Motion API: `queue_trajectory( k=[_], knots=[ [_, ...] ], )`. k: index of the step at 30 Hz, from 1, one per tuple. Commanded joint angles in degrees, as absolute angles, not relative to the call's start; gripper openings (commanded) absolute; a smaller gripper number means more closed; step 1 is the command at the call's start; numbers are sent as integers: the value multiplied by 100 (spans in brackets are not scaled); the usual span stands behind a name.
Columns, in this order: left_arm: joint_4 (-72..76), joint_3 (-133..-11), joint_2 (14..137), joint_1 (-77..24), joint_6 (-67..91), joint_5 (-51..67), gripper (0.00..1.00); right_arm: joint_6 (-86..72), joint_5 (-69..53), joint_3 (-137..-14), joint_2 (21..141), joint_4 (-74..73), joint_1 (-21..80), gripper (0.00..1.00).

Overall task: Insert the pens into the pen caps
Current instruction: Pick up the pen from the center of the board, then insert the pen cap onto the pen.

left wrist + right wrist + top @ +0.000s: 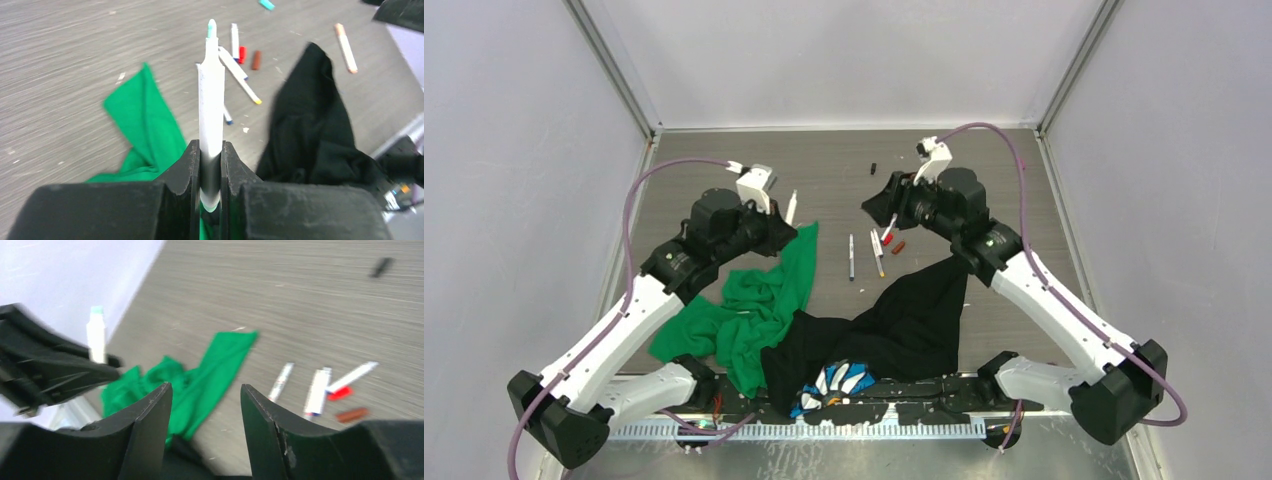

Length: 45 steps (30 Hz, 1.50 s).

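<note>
My left gripper (pixel 784 222) (pixel 210 150) is shut on a white pen with a teal tip (pixel 211 90), held upright above the table; it also shows in the top view (pixel 791 207) and the right wrist view (pixel 95 335). My right gripper (pixel 871 212) (pixel 206 390) is open and empty, above the table beside the loose pens. Four white pens (pixel 851 257) (pixel 877 252) (pixel 889 226) lie mid-table, with a red cap (pixel 887 239) (pixel 341 393) and a brown-orange cap (pixel 898 247) (pixel 352 414) beside them. A black cap (pixel 874 168) (pixel 381 267) lies farther back. A teal cap (pixel 266 4) and an orange-ended pen (pixel 346 41) show in the left wrist view.
A green cloth (pixel 754 300) lies crumpled at the near left under my left arm. A black cloth (pixel 909 320) lies at the near middle, with a blue-and-white patterned cloth (pixel 839 380) at its front. Grey walls close in the table's left, back and right.
</note>
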<state>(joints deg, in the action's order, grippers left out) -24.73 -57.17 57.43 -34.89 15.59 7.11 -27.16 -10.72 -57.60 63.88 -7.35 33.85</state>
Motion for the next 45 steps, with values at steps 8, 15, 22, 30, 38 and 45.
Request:
queue_trajectory(
  k=[8,15,22,30,38,45],
  knots=[
    [-2550,-5880,5400,-3261,1442,-178,0,-2152,160,-6161,7859,-2076,1676,60],
    [-2558,-5889,5457,-3263,1501,70,0,-2240,221,-6419,8975,-1459,1495,68],
    [-2549,-5884,5443,-3261,1499,155,0,-2420,184,-6652,9790,-880,1478,76],
    [-2549,-5880,5419,-3261,1440,238,0,-2496,264,-6982,10472,-708,1405,79],
    [-2566,-5889,5420,-3261,1420,221,0,-2594,506,-7009,10726,-715,1372,81],
    [-2572,-5889,5406,-3265,1428,212,0,-2553,676,-7004,10881,-697,1310,81]
  ],
)
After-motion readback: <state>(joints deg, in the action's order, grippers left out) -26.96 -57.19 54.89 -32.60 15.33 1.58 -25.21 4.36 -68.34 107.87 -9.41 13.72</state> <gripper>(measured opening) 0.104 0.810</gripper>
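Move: The teal cap I want lies about 19 cm ahead of my empty right hand, 17 cm to its right and some 31 cm below. The red cap is roughly 8 cm nearer me than the teal one and 11 cm to its left, the brown cap about 10 cm nearer and 9 cm to its left. From my left hand, which holds the teal-tipped pen, the teal cap lies some 22 cm ahead, 29 cm right and 27 cm down. I swing my right hand rightward and forward while dropping about 25 cm in all towards the teal cap, then carry on forward and down, easing to a stop above the table. I turn it clockwise and tip the fingers some 30 degrees further down, spreading them wider. My left hand keeps the pen gripped, drifts about 3 cm left and holds still. ##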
